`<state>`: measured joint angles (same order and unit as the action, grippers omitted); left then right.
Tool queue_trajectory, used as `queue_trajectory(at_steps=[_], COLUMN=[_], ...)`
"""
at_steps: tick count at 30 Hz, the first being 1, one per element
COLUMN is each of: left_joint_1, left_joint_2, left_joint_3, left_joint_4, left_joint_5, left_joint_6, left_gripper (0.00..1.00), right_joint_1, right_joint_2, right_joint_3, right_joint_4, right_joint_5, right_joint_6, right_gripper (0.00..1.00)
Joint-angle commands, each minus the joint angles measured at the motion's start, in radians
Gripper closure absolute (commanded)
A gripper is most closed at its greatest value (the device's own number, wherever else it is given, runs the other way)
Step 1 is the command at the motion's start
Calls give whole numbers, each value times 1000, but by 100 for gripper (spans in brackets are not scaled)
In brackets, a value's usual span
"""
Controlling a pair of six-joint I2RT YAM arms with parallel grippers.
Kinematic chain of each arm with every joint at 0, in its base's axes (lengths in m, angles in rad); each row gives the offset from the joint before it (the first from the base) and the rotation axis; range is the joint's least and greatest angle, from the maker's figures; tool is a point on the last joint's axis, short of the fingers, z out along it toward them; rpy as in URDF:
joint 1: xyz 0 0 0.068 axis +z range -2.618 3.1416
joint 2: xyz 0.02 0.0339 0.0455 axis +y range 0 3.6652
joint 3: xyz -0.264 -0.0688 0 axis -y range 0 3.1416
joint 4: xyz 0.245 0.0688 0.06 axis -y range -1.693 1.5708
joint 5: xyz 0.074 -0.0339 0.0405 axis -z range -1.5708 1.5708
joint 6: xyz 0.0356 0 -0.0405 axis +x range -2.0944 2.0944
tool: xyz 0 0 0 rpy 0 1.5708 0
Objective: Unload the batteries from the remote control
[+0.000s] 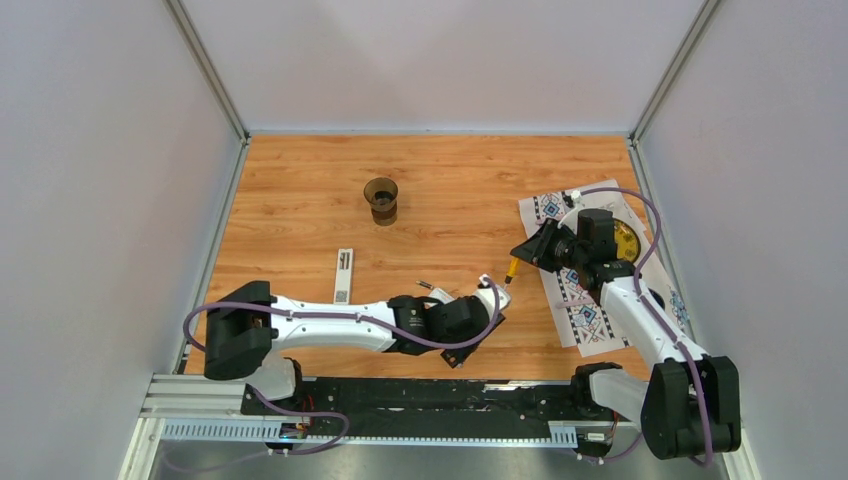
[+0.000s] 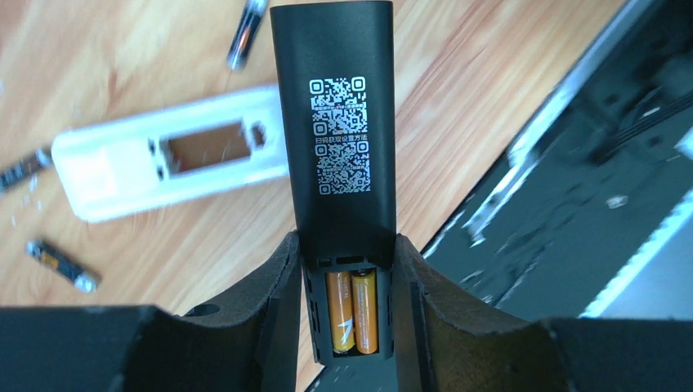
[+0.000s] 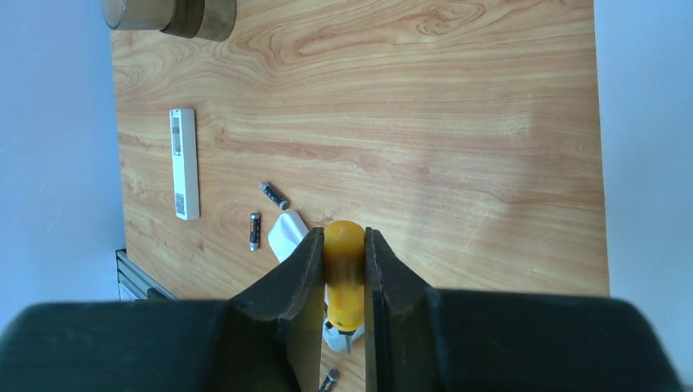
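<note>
My left gripper (image 2: 345,245) is shut on a black remote control (image 2: 335,122), held by its sides. The back is open, and two orange batteries (image 2: 352,312) lie side by side in the compartment between the jaws. A white remote (image 2: 172,159) with an empty compartment lies on the table beyond. Dark grey batteries (image 2: 245,33) (image 2: 61,265) lie loose around it. My right gripper (image 3: 344,233) is shut on a yellow-handled screwdriver (image 3: 344,269), tip down over that white remote (image 3: 288,233). In the top view, the left gripper (image 1: 480,318) and right gripper (image 1: 522,252) are close together at mid-table.
A second, slim white remote (image 1: 343,275) lies to the left. A dark cup (image 1: 381,200) stands farther back. A patterned mat (image 1: 590,315) with a round dish (image 1: 627,240) lies at the right, under my right arm. More loose batteries (image 3: 274,195) (image 3: 255,230) dot the wood.
</note>
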<state>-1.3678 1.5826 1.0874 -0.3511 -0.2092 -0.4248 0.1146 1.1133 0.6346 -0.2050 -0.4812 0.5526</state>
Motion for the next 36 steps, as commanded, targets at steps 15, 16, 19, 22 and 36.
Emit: queue_trajectory(at_steps=[15, 16, 19, 22, 36], left_joint_1=[48, 50, 61, 79, 188], left_joint_2=[-208, -194, -156, -118, 94], left_joint_3=[-402, -402, -390, -370, -126], left_joint_4=[-22, -23, -23, -9, 29], left_joint_5=[-73, -70, -67, -53, 1], left_joint_6=[-258, -256, -243, -226, -86], left_gripper=[81, 81, 81, 82, 84], right_joint_1=[-3, -4, -4, -4, -4], right_joint_2=[28, 29, 31, 26, 25], right_joint_3=[16, 16, 19, 20, 37], right_joint_4=[59, 58, 56, 52, 24], right_joint_5=[-28, -28, -27, -28, -19], right_joint_6=[6, 6, 4, 3, -17], right_gripper=[100, 100, 100, 100, 100])
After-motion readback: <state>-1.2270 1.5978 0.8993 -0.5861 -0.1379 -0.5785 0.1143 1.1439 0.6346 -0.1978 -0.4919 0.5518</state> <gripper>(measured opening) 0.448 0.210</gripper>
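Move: The black remote, still pinched in the left fingers, is taken to a bare patch of table by the front edge, about 12 cm to the left, no farther out, and some 9 cm below. A loose battery lies under this hand, about 2 cm left and 1 cm back; the white remote lies about 8 cm ahead and 4 cm left, with another battery 8 cm ahead and 2 cm right of the hand. From the right hand, holding the screwdriver, that patch is about 18 cm back, 21 cm left and 11 cm below. The black remote is swept left by about 12 cm and lowered some 8 cm in the left hand's steady grip, passing away from the loose battery to the bare wood by the front edge, the wrist turning counter-clockwise. There the hand all but stops and tips its fingers more steeply down, the remote seemingly bearing on the tabletop. ##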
